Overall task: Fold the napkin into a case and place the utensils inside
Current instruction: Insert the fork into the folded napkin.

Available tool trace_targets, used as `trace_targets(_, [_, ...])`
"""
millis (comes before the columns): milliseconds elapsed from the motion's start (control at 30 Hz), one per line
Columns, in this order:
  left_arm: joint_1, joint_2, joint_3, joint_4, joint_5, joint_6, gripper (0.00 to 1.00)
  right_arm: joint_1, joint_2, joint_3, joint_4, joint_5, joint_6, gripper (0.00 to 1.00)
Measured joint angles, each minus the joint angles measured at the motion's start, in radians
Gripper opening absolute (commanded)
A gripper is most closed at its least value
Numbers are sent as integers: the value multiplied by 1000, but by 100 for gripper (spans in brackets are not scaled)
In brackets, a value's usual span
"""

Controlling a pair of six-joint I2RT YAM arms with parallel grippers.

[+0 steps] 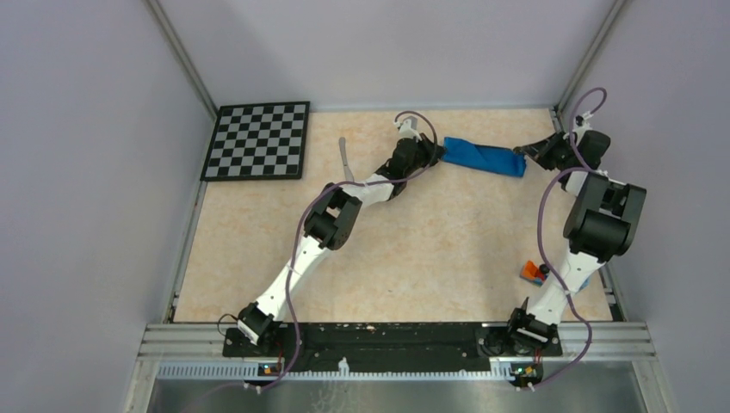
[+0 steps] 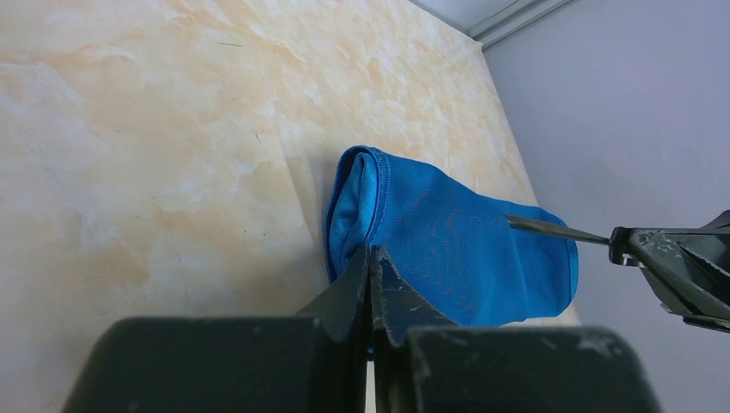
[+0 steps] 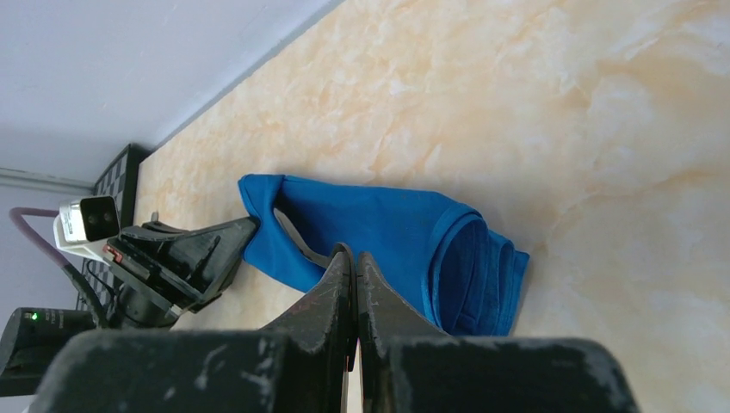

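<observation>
The bright blue napkin (image 1: 482, 157) lies folded into a narrow, layered case at the back of the table, its open rolled end showing in the right wrist view (image 3: 473, 267). My left gripper (image 2: 370, 251) is shut on the cloth's edge at the case's left end (image 1: 439, 153). My right gripper (image 3: 353, 254) sits at the case's right end (image 1: 523, 153), shut on the thin dark fork (image 2: 551, 229). The fork reaches out over the top of the blue cloth (image 3: 297, 237). The pale grey knife (image 1: 344, 159) lies on the table, left of the left arm.
A black-and-white checkerboard (image 1: 258, 140) lies at the back left corner. A small orange and blue object (image 1: 534, 272) sits by the right arm near the right edge. Walls close the table at the back and on both sides.
</observation>
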Motion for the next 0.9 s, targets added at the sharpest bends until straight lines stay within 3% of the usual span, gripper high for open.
trace_targets(333, [1, 0, 0, 0, 0, 8, 3, 43, 126, 27, 72, -21, 64, 4])
trace_targets(633, [4, 0, -2, 2, 11, 43, 7, 45, 209, 81, 95, -16, 91, 24])
trace_targets(700, [4, -2, -10, 14, 17, 56, 12, 47, 209, 93, 69, -3, 69, 30])
trace_targets(900, [7, -55, -84, 21, 53, 105, 37, 55, 206, 171, -70, 71, -46, 48])
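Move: The right hand grips the fork by its head, with the handle already running under the napkin's fold. The napkin's middle lies about 9 cm to its left, 2 cm farther out and some 7 cm below. The napkin's right end is about 3 cm to its right, level with it and 7 cm below. The left fingers stay shut on the napkin's left end; from them the napkin's middle is roughly 12 cm to the right, 1 cm nearer the base and 2 cm lower. Still pinching the fork's head, the right hand lowers it onto the napkin, sinking about 5.5 cm while reaching some 3.5 cm forward. It first swings a little left, then eases back right as its fingers open around the head and let go. Late on, the left hand, almost in place, parts its fingers at the napkin's left end and backs off slightly. ##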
